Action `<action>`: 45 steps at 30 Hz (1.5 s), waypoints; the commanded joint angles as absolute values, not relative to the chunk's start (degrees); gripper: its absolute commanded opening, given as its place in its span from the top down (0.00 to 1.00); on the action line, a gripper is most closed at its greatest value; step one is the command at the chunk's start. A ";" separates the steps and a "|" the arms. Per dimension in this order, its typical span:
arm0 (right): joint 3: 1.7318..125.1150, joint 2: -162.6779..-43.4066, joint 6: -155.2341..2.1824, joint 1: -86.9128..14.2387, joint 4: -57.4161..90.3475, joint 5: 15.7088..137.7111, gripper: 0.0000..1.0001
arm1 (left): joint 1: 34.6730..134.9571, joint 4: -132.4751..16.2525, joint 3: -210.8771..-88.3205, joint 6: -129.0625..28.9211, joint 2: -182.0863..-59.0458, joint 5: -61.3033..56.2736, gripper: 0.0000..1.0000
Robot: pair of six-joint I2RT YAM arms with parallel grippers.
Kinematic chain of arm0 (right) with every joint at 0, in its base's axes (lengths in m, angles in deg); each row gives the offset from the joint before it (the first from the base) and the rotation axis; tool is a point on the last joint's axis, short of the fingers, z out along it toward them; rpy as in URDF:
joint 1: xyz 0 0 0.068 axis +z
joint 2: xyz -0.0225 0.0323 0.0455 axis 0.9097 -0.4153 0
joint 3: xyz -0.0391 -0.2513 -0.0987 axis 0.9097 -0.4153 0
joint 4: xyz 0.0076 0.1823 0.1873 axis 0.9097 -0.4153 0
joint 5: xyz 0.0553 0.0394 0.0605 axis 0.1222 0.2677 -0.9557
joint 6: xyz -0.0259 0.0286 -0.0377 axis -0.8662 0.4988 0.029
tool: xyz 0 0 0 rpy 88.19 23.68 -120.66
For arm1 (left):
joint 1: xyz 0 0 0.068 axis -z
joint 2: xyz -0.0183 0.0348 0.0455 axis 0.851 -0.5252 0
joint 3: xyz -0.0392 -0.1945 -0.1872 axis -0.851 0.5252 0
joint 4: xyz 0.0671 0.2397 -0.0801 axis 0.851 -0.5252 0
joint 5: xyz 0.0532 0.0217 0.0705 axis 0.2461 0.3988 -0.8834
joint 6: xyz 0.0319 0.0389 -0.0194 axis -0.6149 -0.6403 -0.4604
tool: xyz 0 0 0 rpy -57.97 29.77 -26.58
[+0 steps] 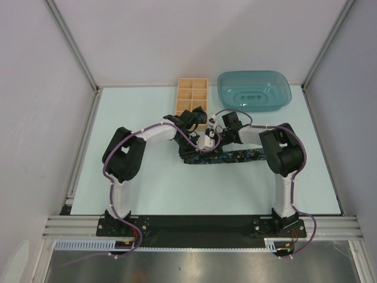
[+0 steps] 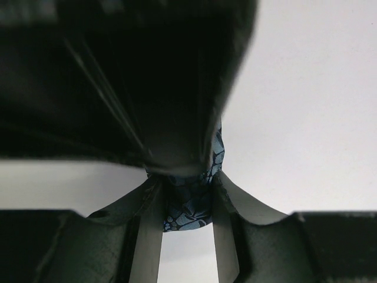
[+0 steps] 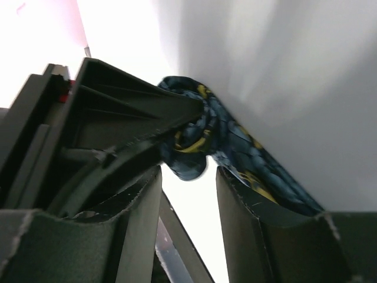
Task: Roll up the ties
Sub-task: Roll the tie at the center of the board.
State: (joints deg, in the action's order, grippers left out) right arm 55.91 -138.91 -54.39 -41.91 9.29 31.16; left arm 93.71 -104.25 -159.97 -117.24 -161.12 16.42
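Note:
A dark tie with a blue and yellow pattern lies stretched across the middle of the table, its left part lifted between the two grippers. My left gripper is part open around the tie; the patterned fabric sits between its fingers. My right gripper faces it closely. In the right wrist view its jaws stand apart around a bright gap, and the bunched, partly rolled end of the tie sits just past the fingertips, touching the right one.
A compartmented wooden box stands at the back centre, just behind the grippers. A teal plastic tray stands upright to its right. Metal frame rails edge the table on all sides.

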 commanded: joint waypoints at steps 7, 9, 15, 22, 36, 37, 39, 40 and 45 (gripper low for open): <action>56.26 -139.65 -55.21 -40.24 10.30 33.72 0.91 | 93.30 -105.39 -158.02 -118.96 -163.38 14.88 0.50; 56.26 -140.17 -57.31 -41.11 8.37 35.57 0.98 | 92.60 -105.30 -158.11 -118.69 -162.59 16.37 0.41; 56.08 -141.31 -60.84 -42.52 5.64 38.47 1.00 | 89.52 -102.32 -157.15 -117.37 -158.19 20.95 0.22; 56.78 -142.72 -63.39 -42.61 3.27 40.93 1.00 | 89.69 -99.32 -157.23 -116.14 -157.48 21.83 0.09; 58.89 -144.22 -63.83 -42.44 1.68 41.02 1.00 | 93.99 -101.08 -162.42 -117.11 -161.61 19.38 0.07; 58.89 -144.22 -63.83 -42.35 1.77 40.67 1.00 | 94.26 -101.17 -162.59 -117.20 -161.88 18.94 0.07; 59.15 -144.13 -63.74 -42.17 1.94 40.32 1.00 | 94.79 -101.61 -163.21 -117.37 -162.76 17.71 0.07; 59.07 -143.96 -63.74 -42.09 2.03 39.97 1.00 | 94.96 -101.79 -163.38 -117.46 -162.93 17.44 0.07; 58.81 -142.55 -63.39 -41.12 2.56 38.56 1.00 | 96.37 -102.57 -164.09 -118.34 -164.60 14.98 0.14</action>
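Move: The left hand already has the tie's rolled end between its partly closed fingers, so the roll lies right at its hand point. From the right hand, partly open beside it, that roll is about 3 cm to the left, 1 cm back and 3 cm below. The flat rest of the tie runs off rightward, its middle some 16 cm to the right of the left hand and level fore and aft. The divided box stands about 25 cm ahead of the left hand, in line with it. The left fingers let go of the rolled end, opening wide, while the right ones shut at the fold and seem to pinch the cloth, first nudging about 1 cm left, then drawing 2.5 cm right and 3 cm down before holding still. The left hand backs 2 cm left and slightly forward, then arcs low to the right for about 4 cm, ending open on both sides of the tie's end. ##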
